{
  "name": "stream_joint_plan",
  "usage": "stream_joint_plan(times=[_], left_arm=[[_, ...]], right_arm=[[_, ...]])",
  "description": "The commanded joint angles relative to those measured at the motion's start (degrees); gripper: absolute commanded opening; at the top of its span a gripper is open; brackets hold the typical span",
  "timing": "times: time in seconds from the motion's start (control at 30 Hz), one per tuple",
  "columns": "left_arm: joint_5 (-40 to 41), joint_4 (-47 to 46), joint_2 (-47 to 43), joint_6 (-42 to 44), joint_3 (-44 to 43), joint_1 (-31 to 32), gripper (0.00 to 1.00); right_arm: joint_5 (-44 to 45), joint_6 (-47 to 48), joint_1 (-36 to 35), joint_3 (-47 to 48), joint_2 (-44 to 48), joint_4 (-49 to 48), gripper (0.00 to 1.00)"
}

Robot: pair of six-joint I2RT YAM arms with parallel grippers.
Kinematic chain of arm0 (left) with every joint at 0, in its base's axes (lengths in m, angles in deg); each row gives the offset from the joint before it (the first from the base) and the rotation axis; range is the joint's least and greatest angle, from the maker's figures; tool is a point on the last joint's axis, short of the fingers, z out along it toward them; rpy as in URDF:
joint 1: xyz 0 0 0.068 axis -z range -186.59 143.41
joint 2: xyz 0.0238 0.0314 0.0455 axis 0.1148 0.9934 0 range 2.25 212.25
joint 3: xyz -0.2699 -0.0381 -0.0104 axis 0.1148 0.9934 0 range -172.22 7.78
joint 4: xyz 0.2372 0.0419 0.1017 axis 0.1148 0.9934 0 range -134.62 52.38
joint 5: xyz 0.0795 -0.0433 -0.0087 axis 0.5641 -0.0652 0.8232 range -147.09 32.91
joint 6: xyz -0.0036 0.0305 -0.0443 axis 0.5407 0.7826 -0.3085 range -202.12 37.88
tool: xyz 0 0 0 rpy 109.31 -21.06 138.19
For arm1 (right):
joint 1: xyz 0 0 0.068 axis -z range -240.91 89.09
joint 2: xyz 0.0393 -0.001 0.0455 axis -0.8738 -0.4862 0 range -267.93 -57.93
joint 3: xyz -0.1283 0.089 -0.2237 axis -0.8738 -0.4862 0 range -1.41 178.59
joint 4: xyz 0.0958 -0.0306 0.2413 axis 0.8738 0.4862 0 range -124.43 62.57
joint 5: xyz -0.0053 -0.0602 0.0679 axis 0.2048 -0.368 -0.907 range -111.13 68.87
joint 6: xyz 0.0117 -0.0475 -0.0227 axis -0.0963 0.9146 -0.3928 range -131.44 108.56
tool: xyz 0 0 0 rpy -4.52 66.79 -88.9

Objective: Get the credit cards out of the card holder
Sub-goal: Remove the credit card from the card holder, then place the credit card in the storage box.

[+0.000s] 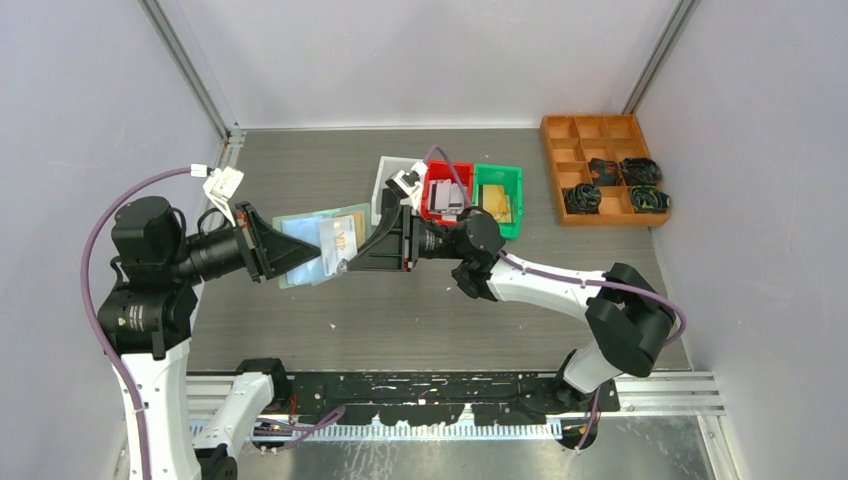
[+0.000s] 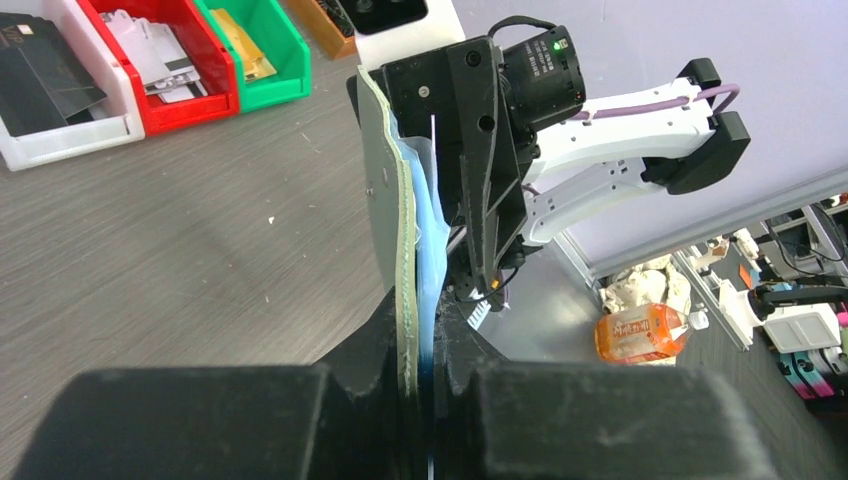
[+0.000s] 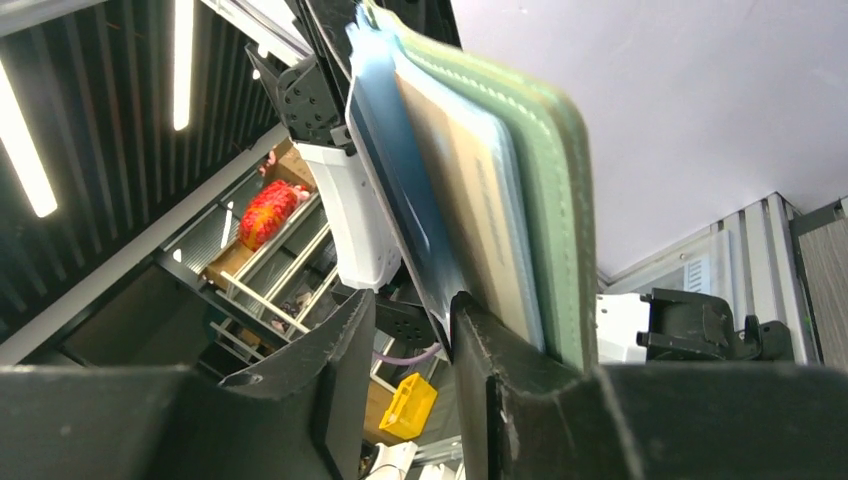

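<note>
The pale green card holder (image 1: 312, 240) hangs open above the table, and my left gripper (image 1: 298, 252) is shut on its left part. In the left wrist view the holder (image 2: 392, 230) stands edge-on between the left gripper (image 2: 428, 335) jaws, its blue inner pocket against the right one. A silver-grey card (image 1: 339, 243) sticks out of the holder's right side, at the tips of my right gripper (image 1: 354, 250). The right wrist view shows the right gripper (image 3: 412, 325) open; the holder's green cover (image 3: 565, 190) lies outside its right finger, and a dark card edge (image 3: 395, 190) reaches the gap.
Behind the holder stand a white bin (image 1: 388, 178), a red bin (image 1: 446, 192) and a green bin (image 1: 499, 196), each holding cards. An orange wooden tray (image 1: 600, 165) with black coiled cables sits at the back right. Grey walls close in both sides.
</note>
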Motion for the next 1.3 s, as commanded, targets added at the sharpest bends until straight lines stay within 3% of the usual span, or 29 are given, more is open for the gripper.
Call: stream_joint_plan(times=[0.0, 0.17, 0.3, 0.47, 0.63, 0.73, 0.83, 0.87, 0.93, 1.27], left_arm=[[0.2, 0.4, -0.1, 2.1, -2.0, -0.3, 0.00], [-0.3, 1.0, 0.1, 3.0, -2.6, -0.3, 0.00], [-0.8, 1.4, 0.0, 4.3, -3.0, -0.3, 0.00], [1.2, 2.5, 0.4, 6.9, -3.5, -0.2, 0.00], [3.3, 4.3, 0.9, 10.6, -3.6, -0.3, 0.00], [5.4, 6.4, 1.6, 15.5, -4.7, -0.3, 0.00], [5.1, 6.0, 2.6, 16.1, -5.3, -0.2, 0.00], [4.6, 5.8, 2.9, 15.9, -5.2, -0.3, 0.00], [4.4, 5.4, 3.0, 15.6, -5.2, -0.3, 0.00], [5.5, 7.2, 2.3, 17.4, -5.8, -0.3, 0.00]], right_arm=[[1.0, -1.6, 0.0, 4.3, 1.0, -5.6, 0.37], [0.8, -1.7, 0.3, 5.9, 0.7, -4.0, 0.24], [0.5, -2.9, 2.3, 4.1, 1.5, -3.8, 0.02], [-1.1, -1.5, 8.9, -1.9, 7.4, 0.4, 0.01], [-4.9, 11.8, 15.8, -5.0, 17.9, 21.8, 0.01], [-6.4, 14.8, 24.5, -7.2, 24.2, 30.9, 0.01], [-4.6, 26.7, 33.1, -1.7, 25.3, 59.9, 0.01], [-1.1, 33.3, 34.1, 1.2, 24.8, 71.0, 0.01], [8.4, 42.2, 34.8, 5.4, 23.1, 83.9, 0.01], [30.9, 49.5, 40.6, 9.2, 12.4, 91.6, 0.01]])
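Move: The white credit card stands between the right hand's still parted fingers, its middle about 2 cm ahead, 2 cm left and 1 cm above. The card holder's middle is 3 cm left and 2 cm ahead of that hand. On the table, some 35 cm lower and 33 cm ahead, the red box lies about 16 cm right and the green one 26 cm right. From the left hand, gripping the holder, the card is 3 cm right, 1 cm ahead, about level. Right fingers close on the white card, carrying it some 35 cm right, forward, then down towards the boxes. ##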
